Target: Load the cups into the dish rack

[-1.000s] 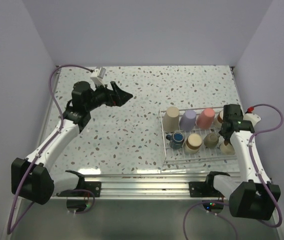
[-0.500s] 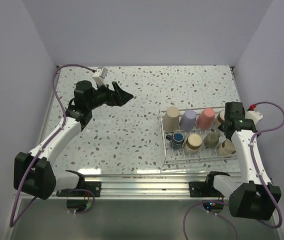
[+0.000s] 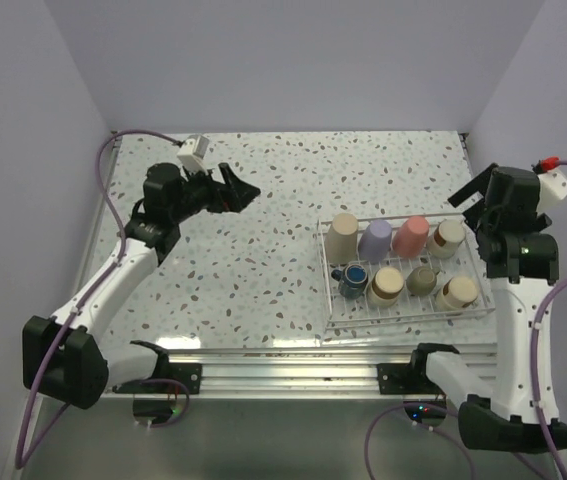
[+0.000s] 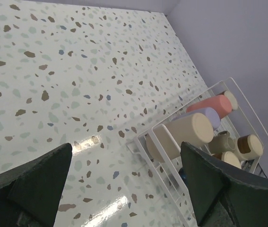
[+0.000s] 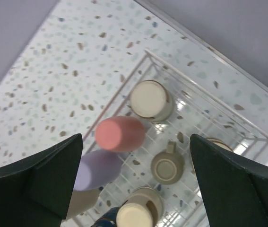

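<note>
The wire dish rack (image 3: 325, 275) stands at the right of the table with several cups in it. A beige tumbler (image 3: 343, 238), a lavender one (image 3: 375, 240) and a coral one (image 3: 410, 235) line its far row beside a cream-bottomed cup (image 3: 448, 236). The near row holds a dark mug (image 3: 353, 278), two more cups and an olive mug (image 3: 421, 281). My right gripper (image 3: 471, 198) hangs open, high above the rack's right end, holding nothing. In the right wrist view the coral cup (image 5: 119, 134) and the olive mug (image 5: 168, 166) lie far below the right gripper (image 5: 136, 184). My left gripper (image 3: 243, 190) is open over the far left of the table.
The left wrist view looks between open fingers (image 4: 39, 184) at speckled tabletop and the rack's near corner (image 4: 159, 134). Lilac walls close in the table on three sides. The arm bases and a metal rail (image 3: 293, 365) run along the near edge.
My right gripper has opened, let go of the cup at the rack's near right corner, and risen up and to the right. The left arm only shifted slightly.
</note>
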`<act>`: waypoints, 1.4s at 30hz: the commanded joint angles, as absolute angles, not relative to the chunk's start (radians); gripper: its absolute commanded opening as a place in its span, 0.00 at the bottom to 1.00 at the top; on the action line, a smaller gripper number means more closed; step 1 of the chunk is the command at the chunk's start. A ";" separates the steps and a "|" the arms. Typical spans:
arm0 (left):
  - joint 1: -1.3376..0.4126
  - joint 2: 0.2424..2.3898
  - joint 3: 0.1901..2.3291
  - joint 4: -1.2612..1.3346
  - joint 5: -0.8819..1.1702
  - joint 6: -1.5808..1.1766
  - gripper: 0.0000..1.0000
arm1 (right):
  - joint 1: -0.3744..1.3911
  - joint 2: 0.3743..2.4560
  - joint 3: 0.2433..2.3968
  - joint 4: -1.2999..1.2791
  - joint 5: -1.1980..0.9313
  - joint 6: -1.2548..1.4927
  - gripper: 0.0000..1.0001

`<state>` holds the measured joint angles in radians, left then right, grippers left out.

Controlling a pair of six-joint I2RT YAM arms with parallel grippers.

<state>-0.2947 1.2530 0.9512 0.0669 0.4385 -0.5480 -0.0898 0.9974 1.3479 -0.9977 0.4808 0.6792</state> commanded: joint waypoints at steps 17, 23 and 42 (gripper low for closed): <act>-0.285 0.712 0.554 -0.047 -0.658 -0.295 1.00 | 0.159 0.776 1.356 -0.916 0.075 0.554 0.98; -0.285 0.695 0.180 0.538 -0.661 -0.005 1.00 | 0.192 0.735 1.338 -0.936 0.028 0.575 0.98; -0.123 1.459 0.205 1.270 -0.366 0.023 1.00 | 0.250 0.764 1.497 -1.037 0.069 0.500 0.99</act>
<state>-0.1955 1.4551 0.1818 1.1202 -0.4488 0.0444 0.2440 0.7471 1.4578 -1.0134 0.0608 0.5320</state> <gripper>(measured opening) 0.997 0.985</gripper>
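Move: I've just left the cream cup in the rack's front right corner. From my open right hand it is about 6 cm back, 3 cm right and 19 cm below. At that same depth, the banded cup is 9 cm ahead and 3 cm right, the red cup 9 cm ahead and 7 cm left, and the grey-green mug 3 cm back and 5 cm left. From my empty left hand the cream cup is some 50 cm right, 16 cm back and 16 cm lower. I draw both empty hands away, fingers wide open. My left hand swings about 22 cm left, rising slightly, then sinks to finish some 18 cm lower over bare table, dipping back and out again as it rolls its left side up and turns counter-clockwise. My right hand goes about 14 cm left and up, drawing back a little, high over the rack, turning some 45 degrees counter-clockwise and tipping its fingers up. ##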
